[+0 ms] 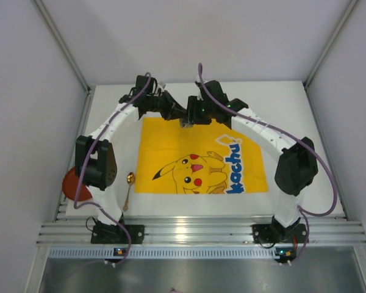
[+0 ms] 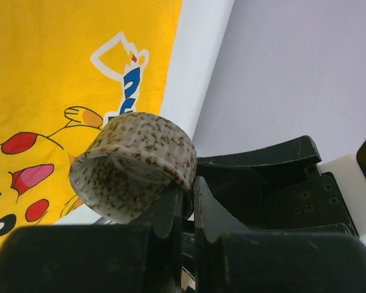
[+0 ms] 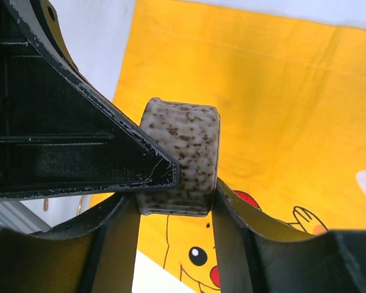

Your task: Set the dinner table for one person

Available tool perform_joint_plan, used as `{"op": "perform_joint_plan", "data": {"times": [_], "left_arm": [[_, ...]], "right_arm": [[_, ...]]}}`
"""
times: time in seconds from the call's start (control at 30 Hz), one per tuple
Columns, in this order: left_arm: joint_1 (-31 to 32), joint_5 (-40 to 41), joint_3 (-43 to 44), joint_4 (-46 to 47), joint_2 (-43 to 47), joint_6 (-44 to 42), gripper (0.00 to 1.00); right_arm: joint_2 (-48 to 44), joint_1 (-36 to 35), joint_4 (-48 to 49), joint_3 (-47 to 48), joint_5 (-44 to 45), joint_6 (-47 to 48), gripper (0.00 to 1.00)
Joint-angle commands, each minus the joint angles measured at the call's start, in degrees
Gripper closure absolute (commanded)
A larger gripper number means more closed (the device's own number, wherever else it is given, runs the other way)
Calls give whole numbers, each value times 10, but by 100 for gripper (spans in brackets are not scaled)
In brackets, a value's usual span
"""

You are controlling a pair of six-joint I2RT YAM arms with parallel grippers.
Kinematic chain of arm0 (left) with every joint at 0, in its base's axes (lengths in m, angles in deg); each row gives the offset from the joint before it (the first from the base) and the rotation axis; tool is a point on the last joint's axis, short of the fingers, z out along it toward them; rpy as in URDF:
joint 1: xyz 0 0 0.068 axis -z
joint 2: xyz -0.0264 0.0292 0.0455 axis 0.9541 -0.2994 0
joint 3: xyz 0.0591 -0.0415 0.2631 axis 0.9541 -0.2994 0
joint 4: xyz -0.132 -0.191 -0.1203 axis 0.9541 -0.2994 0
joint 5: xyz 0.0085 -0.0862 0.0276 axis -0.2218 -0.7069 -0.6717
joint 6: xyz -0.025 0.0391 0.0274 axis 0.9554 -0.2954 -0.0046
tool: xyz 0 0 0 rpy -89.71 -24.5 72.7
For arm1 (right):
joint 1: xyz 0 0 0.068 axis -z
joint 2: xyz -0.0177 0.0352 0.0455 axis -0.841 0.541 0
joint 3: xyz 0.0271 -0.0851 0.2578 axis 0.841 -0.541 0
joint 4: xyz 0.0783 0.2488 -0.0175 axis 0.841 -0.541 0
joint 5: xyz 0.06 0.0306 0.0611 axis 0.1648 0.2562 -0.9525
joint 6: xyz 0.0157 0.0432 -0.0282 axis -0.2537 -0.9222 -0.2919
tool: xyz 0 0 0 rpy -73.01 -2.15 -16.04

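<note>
A small brown-speckled white cup (image 1: 186, 122) hangs in the air over the far edge of the yellow Pikachu mat (image 1: 201, 162), which lies on the white dinner table (image 1: 293, 104). Both grippers meet at it. My left gripper (image 2: 192, 194) is shut on the rim wall of the cup (image 2: 134, 165), one finger inside and one outside. My right gripper (image 3: 175, 210) has a finger against each side of the cup (image 3: 186, 149) and is closed on its body. The left gripper's black finger (image 3: 79, 146) crosses the right wrist view.
A gold spoon (image 1: 129, 185) lies on the table just left of the mat. A red plate (image 1: 69, 183) sits at the table's left edge, partly behind the left arm. The ribbed aluminium rail (image 1: 195, 232) runs along the near edge. Grey walls enclose the table.
</note>
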Motion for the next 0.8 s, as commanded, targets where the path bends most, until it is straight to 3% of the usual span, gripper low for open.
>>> {"op": "perform_joint_plan", "data": {"times": [0.0,0.03,0.17,0.3,0.43,0.5,0.57,0.77], "left_arm": [[-1,-35,-11,44,43,44,100],[-1,-35,-11,44,43,45,100],[-1,-39,-14,47,46,32,100],[-1,-34,-19,43,51,17,81],[-1,15,-20,-1,64,-28,41],[-2,33,-15,-38,72,-62,32],[-2,56,-11,-55,80,-86,16],[-32,164,26,-165,106,-158,15]], "right_arm": [[-41,6,21,3,26,4,71],[-45,6,22,1,27,3,80],[-53,5,24,-8,33,5,96],[-62,6,24,-23,35,0,100],[-82,6,28,-49,36,-1,100],[-92,6,33,-70,42,-2,100],[-109,6,36,-92,49,-3,100],[-142,38,37,-147,70,-14,100]]}}
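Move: The speckled cup is between both my hands in the air: its middle is about 2 cm right of and 3 cm below my left fingertips, and some 1 cm ahead, 1 cm left of and 2 cm below my right ones. The yellow cloth waits below, its middle about 11 cm back from my right hand, 5 cm to its right and 18 cm down. The spoon lies some 24 cm back and 24 cm left of that hand. I keep my right fingers shut on the cup while my left fingers spread wide and let go of it. My left hand then backs off, about 3 cm left and 2 cm back, rolling some 10 degrees. Meanwhile my right hand carries the cup away, about 5 cm right and 3 cm back, rising a touch before sinking some 2 cm towards the cloth. ##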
